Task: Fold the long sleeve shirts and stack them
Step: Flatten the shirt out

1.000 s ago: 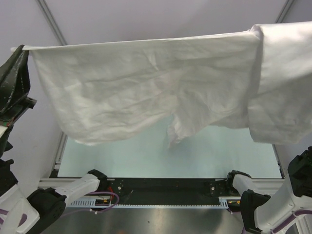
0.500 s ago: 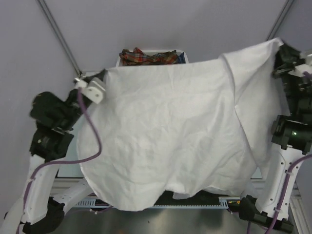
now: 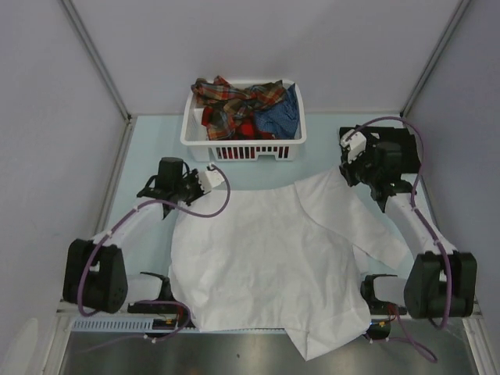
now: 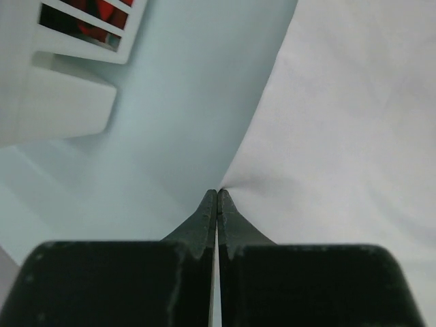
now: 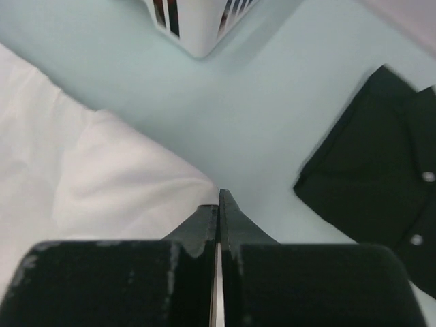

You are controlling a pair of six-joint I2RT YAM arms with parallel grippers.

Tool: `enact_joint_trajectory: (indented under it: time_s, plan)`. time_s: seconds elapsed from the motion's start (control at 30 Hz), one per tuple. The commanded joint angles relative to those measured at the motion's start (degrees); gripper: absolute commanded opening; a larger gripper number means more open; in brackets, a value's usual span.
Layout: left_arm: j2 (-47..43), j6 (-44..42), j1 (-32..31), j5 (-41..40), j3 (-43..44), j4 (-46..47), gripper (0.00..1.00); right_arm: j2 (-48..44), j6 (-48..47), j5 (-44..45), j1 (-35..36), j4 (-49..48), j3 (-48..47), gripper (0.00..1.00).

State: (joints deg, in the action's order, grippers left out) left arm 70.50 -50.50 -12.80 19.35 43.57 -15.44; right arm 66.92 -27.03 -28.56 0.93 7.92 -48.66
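A white long sleeve shirt point(image 3: 266, 258) lies partly on the pale green table, its far edge held up and its lower hem hanging over the near edge. My left gripper point(image 3: 199, 191) is shut on the shirt's far left edge; the left wrist view shows its tips point(image 4: 216, 192) pinching white cloth point(image 4: 340, 136). My right gripper point(image 3: 346, 168) is shut on the far right corner, and in the right wrist view the cloth point(image 5: 102, 177) meets its closed tips point(image 5: 219, 194). A black shirt point(image 3: 400, 144) lies folded at the back right, beside the right gripper point(image 5: 381, 184).
A white slatted basket point(image 3: 242, 147) stands at the back centre with plaid shirts point(image 3: 234, 101) and a blue one point(image 3: 283, 117) in it. Its corner shows in both wrist views point(image 4: 61, 102) point(image 5: 197, 27). Grey walls close in the sides and back.
The white shirt hung stretched in the air between the raised grippers. Both arms have come down and away from the camera, and the shirt now lies partly on the table, its far edge still held up.
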Motion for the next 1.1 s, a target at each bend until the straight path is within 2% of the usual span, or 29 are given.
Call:
enact_joint_trajectory:
  time_s: [0.0,0.2,0.33,0.4,0.47,0.6,0.63,0.67,0.73,0.9,1.0,1.03,1.07]
  plan:
    - [7.3,-1.5,1.0,1.3,4.9,7.9,0.00,10.2,-3.1,3.4,2.3,-7.1,-4.0,0.00]
    - [14.4,-1.4,2.8,-1.7,8.8,9.9,0.00,22.7,-2.9,6.6,3.5,-11.9,-10.6,0.00]
    - [16.9,-2.1,4.8,-2.3,10.4,10.7,0.00,26.9,-3.0,8.3,3.6,-12.9,-14.0,0.00]
    - [19.0,-2.3,5.2,-2.7,11.4,11.5,0.00,28.8,-3.5,8.2,3.6,-11.8,-17.1,0.00]
    - [20.5,-2.2,5.2,-2.4,13.5,9.8,0.00,31.5,-4.8,7.6,3.6,-6.3,-19.7,0.02]
    - [22.7,-2.8,5.2,-3.4,14.4,9.0,0.00,34.1,-8.0,7.1,1.2,10.5,-27.1,0.28]
    - [23.1,-3.0,5.5,-3.7,14.4,8.9,0.00,33.9,-10.4,5.2,0.0,13.3,-27.6,0.38]
    - [23.2,-2.9,5.7,-3.7,14.4,8.7,0.00,32.9,-11.9,4.0,-3.6,16.5,-28.1,0.61]
    - [23.4,-2.8,5.9,-3.4,14.4,8.2,0.00,32.1,-17.1,2.0,-6.7,26.6,-29.6,0.79]
    - [23.5,-2.2,5.9,-2.7,14.5,7.9,0.00,30.1,-26.0,-2.5,-17.3,51.2,-33.8,0.82]
    - [23.9,-1.6,5.9,-2.5,15.1,7.4,0.00,30.3,-30.2,-1.3,-21.0,60.1,-32.6,0.82]
    - [24.0,-1.6,5.9,-2.5,15.1,7.2,0.00,30.2,-30.4,-0.5,-21.8,61.1,-31.4,0.93]
    - [24.0,-1.5,5.9,-2.5,15.0,7.1,0.00,30.3,-30.7,0.3,-22.5,61.7,-29.0,0.99]
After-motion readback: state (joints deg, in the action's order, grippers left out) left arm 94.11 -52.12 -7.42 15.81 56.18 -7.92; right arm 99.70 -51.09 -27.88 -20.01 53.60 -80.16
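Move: The left gripper holds the white shirt's far-left corner. Its laying spot on the table is about 9 cm ahead, 3 cm left and 6 cm below; the basket's middle is some 33 cm ahead and 25 cm right. The right gripper's far-right corner goes to table about 10 cm ahead, 3 cm left and 12 cm below. From this hand the black shirt lies some 17 cm ahead and 14 cm right, and the right sleeve's end about 28 cm back and 22 cm right. Draw both corners of the white shirt forward towards the basket's side of the table while lowering them, the left about 9 cm with a little drift left, keeping its pinch. Take the right some 12 cm forward and 7 cm down, then open wide to let its corner go and swing back and right, clear of the corner and towards the right sleeve's end, tipping the fingers steeply down. ##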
